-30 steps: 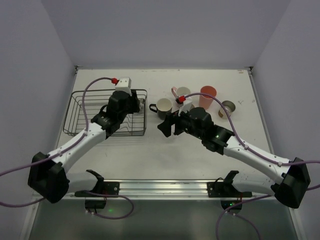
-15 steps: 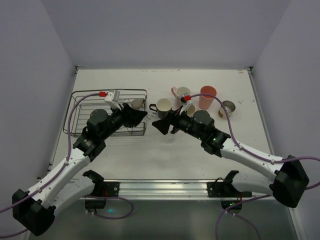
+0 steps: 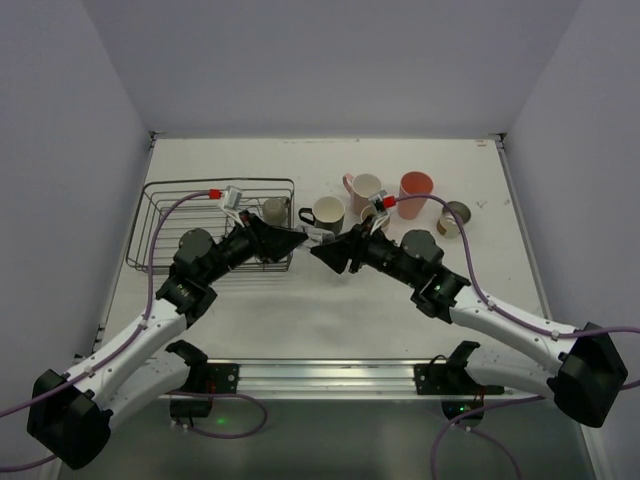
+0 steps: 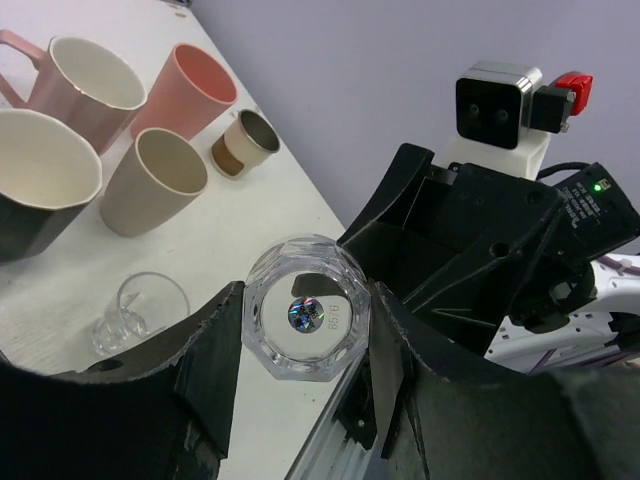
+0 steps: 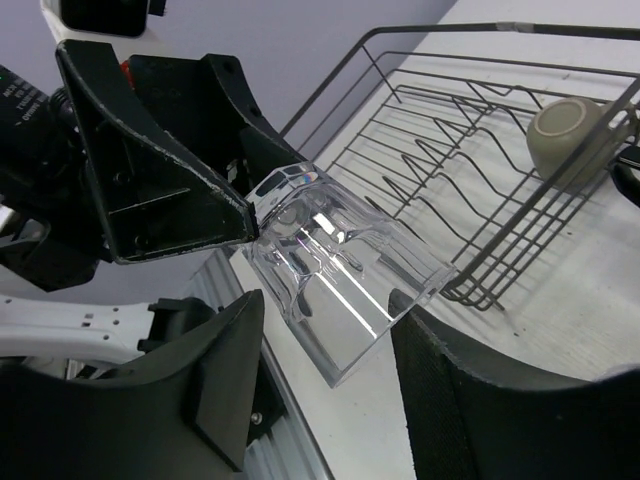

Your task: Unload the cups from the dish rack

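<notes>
My left gripper [image 3: 298, 240] is shut on the base of a clear glass [image 4: 305, 320], held sideways in the air just right of the dish rack [image 3: 150, 215]. In the right wrist view the glass [image 5: 340, 270] points its mouth at my right gripper [image 5: 325, 330]. That gripper is open, one finger on each side of the rim, the left finger still apart from it. An olive mug [image 3: 276, 211] lies in the rack's far right corner. On the table stand a black mug [image 3: 327, 212], pink mug [image 3: 364, 187], salmon tumbler [image 3: 415, 192] and metallic cup [image 3: 454, 217].
A beige cup [image 4: 160, 180] and a second clear glass [image 4: 140, 310] sit on the table near the black mug, seen in the left wrist view. The rack's wire prongs [image 5: 480, 150] rise just behind the held glass. Both arms meet over the table's middle.
My left arm swung the glass out of the rack to the right. The right gripper moved left to meet it, and its jaws narrowed around the glass's mouth.
</notes>
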`<state>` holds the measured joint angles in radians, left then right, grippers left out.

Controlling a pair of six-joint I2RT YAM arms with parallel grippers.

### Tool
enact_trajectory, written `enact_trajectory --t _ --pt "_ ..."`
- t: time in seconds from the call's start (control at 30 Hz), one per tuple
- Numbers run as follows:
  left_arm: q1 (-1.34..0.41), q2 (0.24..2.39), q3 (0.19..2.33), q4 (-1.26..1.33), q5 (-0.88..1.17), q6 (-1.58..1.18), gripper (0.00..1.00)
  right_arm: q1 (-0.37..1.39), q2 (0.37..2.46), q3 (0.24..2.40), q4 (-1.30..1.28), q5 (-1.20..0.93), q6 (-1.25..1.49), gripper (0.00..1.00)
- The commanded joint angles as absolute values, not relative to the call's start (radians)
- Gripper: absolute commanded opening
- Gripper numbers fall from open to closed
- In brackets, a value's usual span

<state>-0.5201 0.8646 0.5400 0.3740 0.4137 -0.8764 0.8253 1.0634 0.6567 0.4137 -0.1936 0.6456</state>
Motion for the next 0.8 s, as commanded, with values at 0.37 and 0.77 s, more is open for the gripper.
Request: enact_trajectory --t 0.37,0.77 --pt "-0.540 0.871 0.551 0.346 0.448 -0.816 0.89 0.825 1.000 0.597 0.669 -0.270 0.735 0.05" --pt "-0.540 0.767 0.695 -0.056 0.198 -0.542 0.99 0.822 0.997 0.868 -0.210 0.012 0.445 0.00"
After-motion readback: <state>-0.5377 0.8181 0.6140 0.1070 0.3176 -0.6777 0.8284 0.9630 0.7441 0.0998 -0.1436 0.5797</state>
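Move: The clear glass in the left fingers has its middle about 4 cm to the left hand's right and 2 cm ahead, and roughly 2 cm ahead and 2 cm left of the right hand, level with both. Below the right hand, a second glass stands on the table about 4 cm ahead, 4 cm right and 20 cm down. From the left hand, the dark mug is some 18 cm ahead, 5 cm right and 21 cm down, and the tan cup in the rack about 19 cm ahead, 8 cm left and equally low. While the left hand stays nearly in place holding the clear glass by its base end, the right hand eases back and up some 3 cm and shuts its open fingers on the rim end, pinching the wall, as the left fingers spread wide and let go. Then both sink, the left by 2–3 cm before easing left at the end, while the right carries the glass down and to the right about 3 cm, away from the left hand, tipping its fingertips down some 15 degrees and coming forward a little. ##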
